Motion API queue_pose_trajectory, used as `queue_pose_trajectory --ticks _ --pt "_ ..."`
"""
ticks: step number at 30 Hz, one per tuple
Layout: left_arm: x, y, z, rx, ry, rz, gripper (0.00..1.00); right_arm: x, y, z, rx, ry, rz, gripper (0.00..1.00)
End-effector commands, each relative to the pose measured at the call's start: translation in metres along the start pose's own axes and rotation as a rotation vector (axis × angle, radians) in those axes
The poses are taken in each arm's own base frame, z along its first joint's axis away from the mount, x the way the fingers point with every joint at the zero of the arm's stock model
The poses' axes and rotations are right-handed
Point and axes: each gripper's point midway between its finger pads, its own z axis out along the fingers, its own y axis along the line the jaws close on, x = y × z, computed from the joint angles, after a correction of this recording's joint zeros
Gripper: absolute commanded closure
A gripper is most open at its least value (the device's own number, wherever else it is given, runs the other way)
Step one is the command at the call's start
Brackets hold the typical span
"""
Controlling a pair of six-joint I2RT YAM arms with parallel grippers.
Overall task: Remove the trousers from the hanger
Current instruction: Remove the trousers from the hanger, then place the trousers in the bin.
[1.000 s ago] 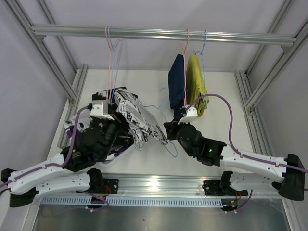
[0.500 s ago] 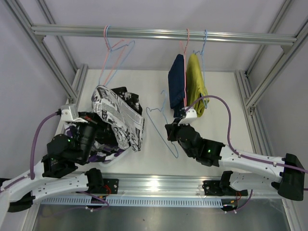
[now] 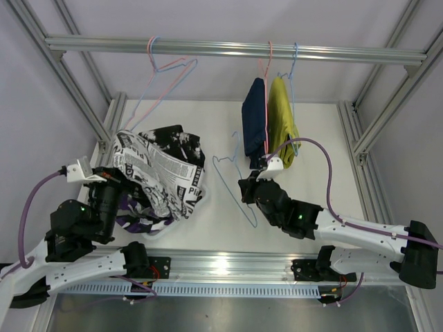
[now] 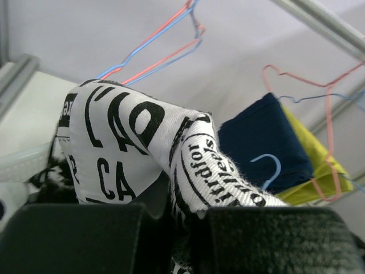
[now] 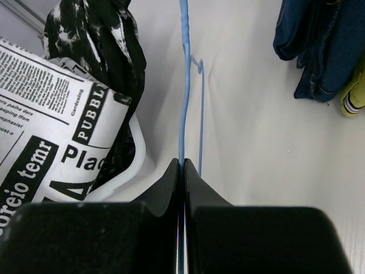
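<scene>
My left gripper (image 3: pixel 123 181) is shut on the white trousers with dark print (image 3: pixel 168 171), holding a fold of them (image 4: pixel 142 142) above a pile at the left. The black speckled pair (image 3: pixel 174 135) and the purple patterned pair (image 3: pixel 130 216) lie in that pile. My right gripper (image 3: pixel 244 191) is shut on the wire of a bare blue hanger (image 3: pixel 231 160), which runs up from the closed jaws in the right wrist view (image 5: pixel 183 85). The navy pair (image 3: pixel 255 116) and the yellow pair (image 3: pixel 282 115) hang on hangers from the rail.
A white tub rim (image 5: pixel 136 162) edges the pile of cloth. Two bare hangers, pink and blue (image 3: pixel 167 69), hang tilted from the aluminium rail (image 3: pixel 228 48) at the left. Frame posts stand along both sides of the table.
My left arm has pulled back to the left and towards the near edge with the white printed trousers, which came off the blue hanger. My right gripper keeps the bare hanger, almost still.
</scene>
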Motion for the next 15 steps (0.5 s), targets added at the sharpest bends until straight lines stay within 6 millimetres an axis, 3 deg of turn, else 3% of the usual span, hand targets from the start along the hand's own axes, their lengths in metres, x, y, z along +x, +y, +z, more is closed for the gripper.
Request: queue_pose_trajectory --ticks 1,2,3,6,7,8,10,12,15 --pt "-0.008 0.019 0.0 -0.122 -0.003 0.025 0.98 -0.009 0.005 0.003 -0.01 -0.04 0.058 1.0" --pt "-0.007 0.027 -0.001 -0.182 -0.005 -0.025 0.89 -0.009 0.005 0.003 -0.01 -0.04 0.057 1.0" --pt "0.013 0.038 -0.003 -0.226 0.044 0.071 0.83 -0.008 0.004 0.003 -0.009 -0.038 0.055 1.0" --pt "0.036 0.05 -0.005 -0.315 0.071 0.072 0.76 -0.005 0.001 0.003 -0.009 -0.031 0.054 1.0" --pt "0.046 0.057 -0.008 -0.335 0.091 0.096 0.68 -0.003 -0.001 0.003 -0.005 -0.026 0.055 1.0" --pt "0.056 0.06 -0.008 -0.348 0.103 0.128 0.44 -0.001 -0.001 0.004 -0.007 -0.023 0.057 1.0" --pt "0.075 0.059 -0.007 -0.358 0.138 0.165 0.26 0.0 -0.003 0.003 -0.006 -0.021 0.061 1.0" --pt "0.087 0.059 -0.006 -0.364 0.162 0.192 0.01 0.003 -0.005 0.003 -0.004 -0.014 0.057 1.0" --pt "0.097 0.057 -0.004 -0.389 0.185 0.217 0.01 0.007 -0.007 0.003 0.0 -0.004 0.052 1.0"
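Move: The left gripper holds the newspaper-print trousers high; the basket with its clothes pile lies some 8 cm ahead, a couple of centimetres left and about 30 cm below. The empty hangers on the rail are roughly 22 cm ahead, 4 cm right and 5 cm higher. The freed blue hanger sits about 4 cm ahead, 25 cm right and 16 cm lower. From the right gripper, the basket is about 4 cm ahead, 30 cm left and 14 cm down. Bring the left gripper down about 10 cm over the basket, tipping the fingers down some 20 degrees while rolling its left side up and turning a little counter-clockwise. Open it wide on the way down to let go of the trousers above the pile. Keep the blue hanger pinched in the closed right gripper, letting it sink a couple of centimetres. ##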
